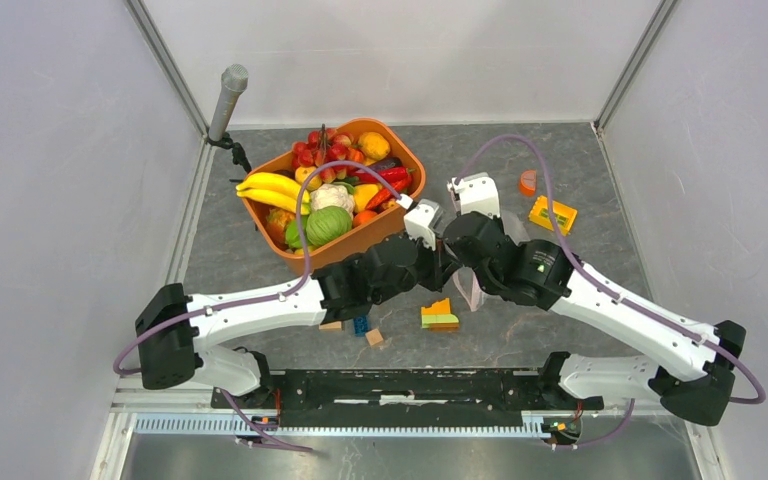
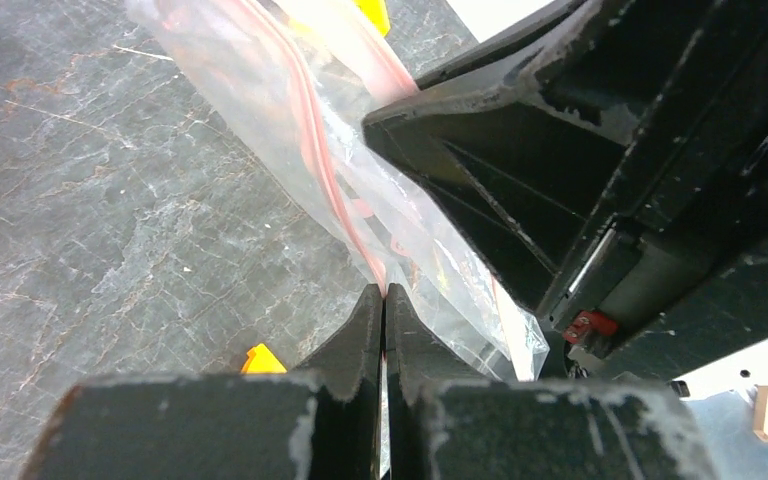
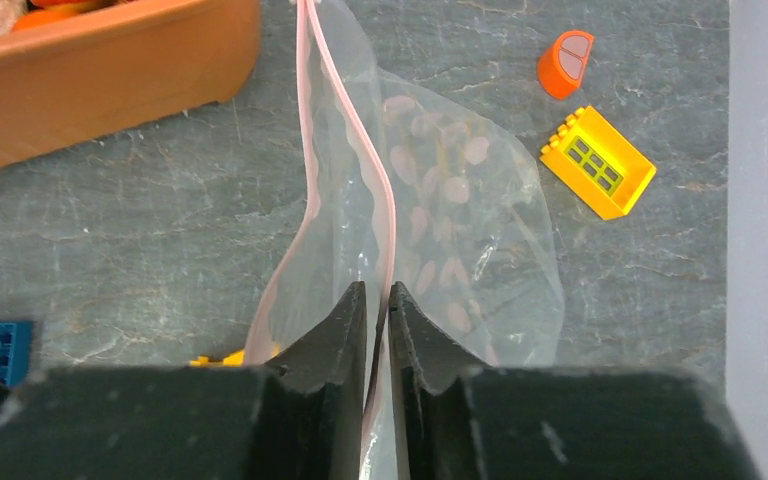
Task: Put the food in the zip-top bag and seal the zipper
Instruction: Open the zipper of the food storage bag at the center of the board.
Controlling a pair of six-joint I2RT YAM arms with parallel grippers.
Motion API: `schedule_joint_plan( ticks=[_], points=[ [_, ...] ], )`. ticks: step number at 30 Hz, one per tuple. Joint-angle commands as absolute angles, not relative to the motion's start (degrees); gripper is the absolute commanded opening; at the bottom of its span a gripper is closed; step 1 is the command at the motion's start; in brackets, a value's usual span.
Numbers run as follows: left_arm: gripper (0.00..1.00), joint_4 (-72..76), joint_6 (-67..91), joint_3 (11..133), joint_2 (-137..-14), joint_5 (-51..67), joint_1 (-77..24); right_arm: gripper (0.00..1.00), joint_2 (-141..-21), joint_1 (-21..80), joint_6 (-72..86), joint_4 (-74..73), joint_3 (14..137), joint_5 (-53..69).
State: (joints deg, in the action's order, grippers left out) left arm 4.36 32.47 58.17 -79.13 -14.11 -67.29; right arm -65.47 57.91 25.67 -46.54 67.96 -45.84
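Observation:
The food (image 1: pixel 325 195), bright toy fruits and vegetables, fills the orange tub (image 1: pixel 360 243) at the back left. The clear zip-top bag (image 3: pixel 480 230) hangs between my two arms near the table's middle and holds no food. Its pink zipper (image 3: pixel 388 200) runs along the mouth, which gapes. My left gripper (image 2: pixel 384 290) is shut on the bag's (image 2: pixel 280 110) pink zipper edge (image 2: pixel 312 150). My right gripper (image 3: pixel 378 288) straddles one pink strip of the mouth, its jaws a narrow gap apart. In the top view both grippers' fingers are hidden under the wrists.
An orange half-disc (image 1: pixel 528 182) and a yellow window block (image 1: pixel 552 213) lie to the right of the bag. Small building blocks (image 1: pixel 440 315) and a blue block (image 1: pixel 360 325) lie in front of it. A grey pole (image 1: pixel 226 100) stands at the back left. White walls close off three sides.

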Motion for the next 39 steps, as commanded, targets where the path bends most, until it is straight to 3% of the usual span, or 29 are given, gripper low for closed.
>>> schedule_joint_plan(
  ticks=[1,9,23,27,29,32,35,39],
  points=[
    [0.02,4.71,29.84,59.74,-78.58,-17.26,-67.64,0.16,-65.1,58.0,26.74,-49.21,69.97,-48.36],
    [0.02,0.76,31.22,57.98,-77.3,-23.69,-67.51,0.0,-60.36,58.0,27.82,-47.64,66.82,-48.2],
    [0.02,-2.74,33.52,56.37,-78.82,-19.97,-59.56,0.0,-55.04,58.01,37.02,-51.56,61.57,-59.04],
    [0.03,-2.43,32.74,58.36,-81.37,-16.11,-59.23,0.0,-54.33,58.01,33.52,-43.63,59.24,-57.54],
    [0.17,-0.36,32.25,58.19,-81.11,-13.96,-59.27,0.0,-54.35,57.92,32.49,-40.4,58.26,-56.36],
    [0.28,-0.26,31.05,58.81,-80.3,-13.03,-59.21,0.0,-54.63,57.51,31.98,-37.4,56.79,-56.15],
    [0.49,-0.78,29.94,59.15,-78.45,-12.95,-59.23,0.0,-54.58,55.58,30.42,-33.01,54.94,-52.34],
    [0.63,-1.97,28.99,58.07,-74.95,-13.85,-59.06,0.0,-53.98,51.92,29.17,-27.59,51.62,-45.95]
  ],
)
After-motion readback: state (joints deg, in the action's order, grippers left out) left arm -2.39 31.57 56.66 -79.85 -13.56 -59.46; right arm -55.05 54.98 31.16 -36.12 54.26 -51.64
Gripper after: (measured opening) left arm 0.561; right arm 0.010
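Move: The left hand already pinches the bag's left lip, which lies right at its fingertips. The right lip runs between the right hand's nearly shut fingers, some 4 cm ahead and 3 cm right of the left hand. About 15 cm lower, the sandwich lies roughly 9 cm back and 1 cm left of the left hand. From the right hand, the yellow crate is some 8 cm ahead, 20 cm right and 15 cm down. Pulling apart, the hands part the bag's mouth: the right fingers close on the right lip and draw it about 5 cm right and a little back, then ease left and forward. The left hand, keeping its pinch at first, pulls left, forward and down, some 6 cm left, turning slightly counter-clockwise, then slackens back a little rightwards and opens to let go. ##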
